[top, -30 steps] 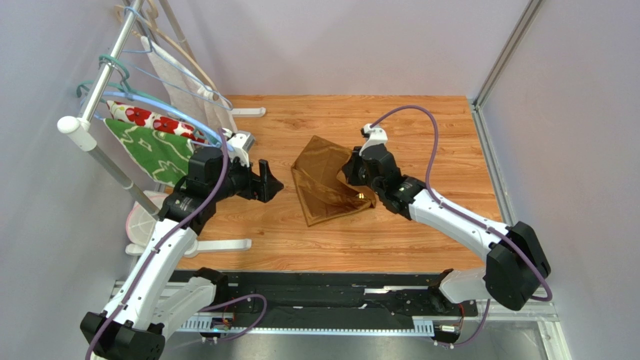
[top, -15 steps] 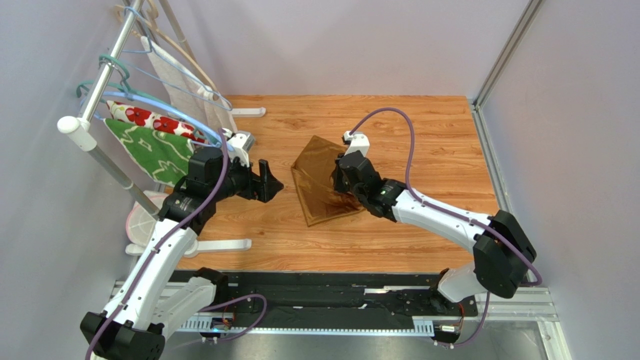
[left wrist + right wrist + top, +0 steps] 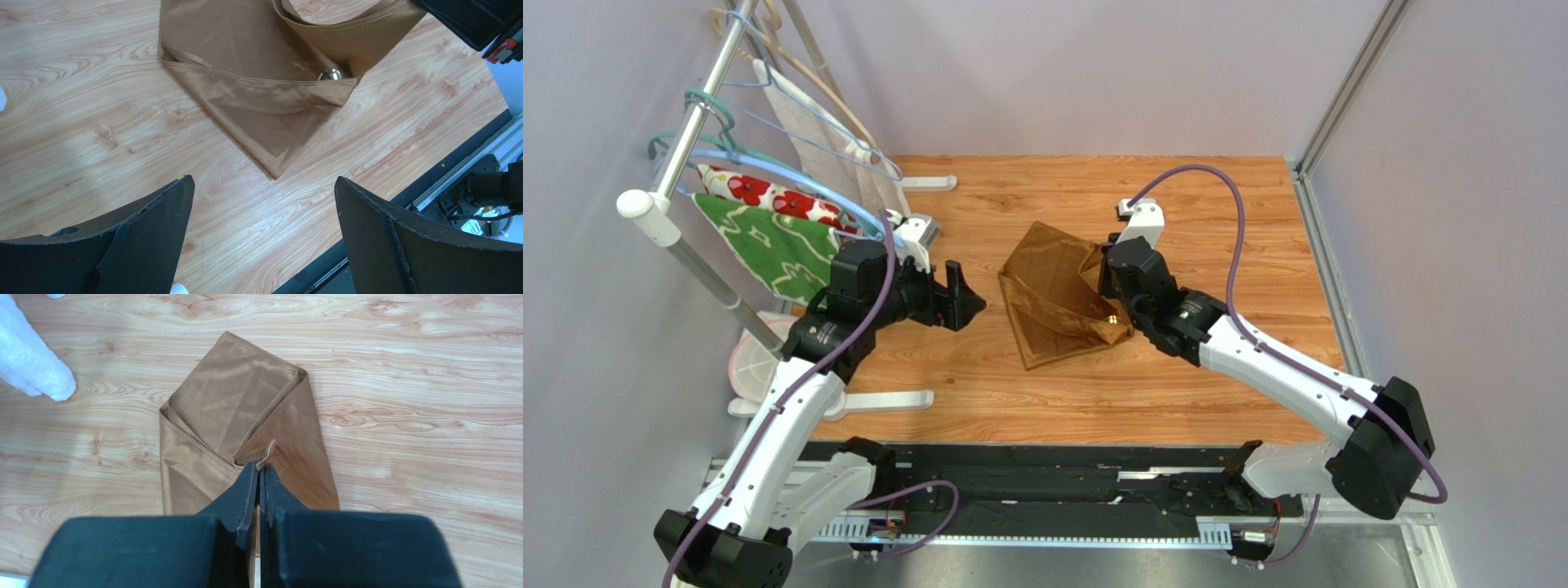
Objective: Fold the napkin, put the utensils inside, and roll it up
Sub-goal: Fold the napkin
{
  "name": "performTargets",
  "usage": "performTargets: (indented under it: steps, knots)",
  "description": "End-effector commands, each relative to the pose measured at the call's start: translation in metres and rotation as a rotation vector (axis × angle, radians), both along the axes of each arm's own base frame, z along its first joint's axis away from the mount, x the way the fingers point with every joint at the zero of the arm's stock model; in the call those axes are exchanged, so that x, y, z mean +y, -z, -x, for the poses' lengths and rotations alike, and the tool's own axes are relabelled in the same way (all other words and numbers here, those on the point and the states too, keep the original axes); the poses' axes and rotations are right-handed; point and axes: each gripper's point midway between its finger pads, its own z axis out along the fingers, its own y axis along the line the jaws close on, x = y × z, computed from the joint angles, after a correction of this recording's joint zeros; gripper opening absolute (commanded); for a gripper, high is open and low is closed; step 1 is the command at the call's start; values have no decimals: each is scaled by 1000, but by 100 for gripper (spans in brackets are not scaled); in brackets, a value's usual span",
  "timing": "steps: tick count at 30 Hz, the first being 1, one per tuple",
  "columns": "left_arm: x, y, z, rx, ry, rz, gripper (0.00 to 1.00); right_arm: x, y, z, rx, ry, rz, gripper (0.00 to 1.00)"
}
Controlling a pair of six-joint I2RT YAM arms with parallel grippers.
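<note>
The golden-brown napkin lies partly folded on the wooden table, its pointed corner toward the near edge. My right gripper is shut on one small corner of the napkin and holds it lifted above the cloth; in the top view it sits at the napkin's right side. A shiny metal utensil end peeks out from under the raised fold; the rest of the utensils is hidden. My left gripper hangs open over bare wood left of the napkin, holding nothing.
A clothes rack stands at the left with hangers, a green leaf-patterned cloth and a white cloth with red flowers. Its white feet lie on the table. A black rail runs along the near edge.
My right gripper swung left over the napkin with the pinched corner, then came back to the right. The left arm has not moved.
</note>
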Motion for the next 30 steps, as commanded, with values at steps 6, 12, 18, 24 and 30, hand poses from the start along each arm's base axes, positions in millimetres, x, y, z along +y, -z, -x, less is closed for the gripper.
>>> performTargets:
  steps: [6, 12, 18, 24, 30]
  knots:
    - [0, -9, -1, -36, 4, 16, 94, -33, -32, 0, -79, 91, 11, 0]
    - [0, -10, 0, -36, 4, 19, 94, -21, -32, 5, -62, 37, -44, 0]
    - [0, -9, -1, -37, 2, 16, 94, 13, -19, 6, -15, -54, -118, 0]
    - [0, -9, -1, -36, -1, 15, 94, 53, 11, 16, 49, -132, -118, 0]
    - [1, -8, -2, -34, -5, 11, 94, 81, 45, 29, 109, -182, -99, 0]
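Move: The right hand, holding the napkin's folded-over flap by its tip, has the napkin's middle about 7 cm to its left, 1 cm farther out and some 12 cm below. The spoon's gold head shows roughly 2 cm back and 2 cm to its right, at table height; the napkin's near-left corner is about 11 cm back and 13 cm left. From the idle left hand the napkin's middle lies some 15 cm right, 3 cm ahead and below. First a small lift up and to the right, about 2 cm each way, then the right hand reverses and sweeps left some 8 cm while sinking about 6 cm and drawing slightly back, carrying the pinched flap across the spoon towards the napkin's middle. The wrist swings roughly 10 degrees counter-clockwise and tips down a little on that sweep; the fingers stay shut on the cloth. ##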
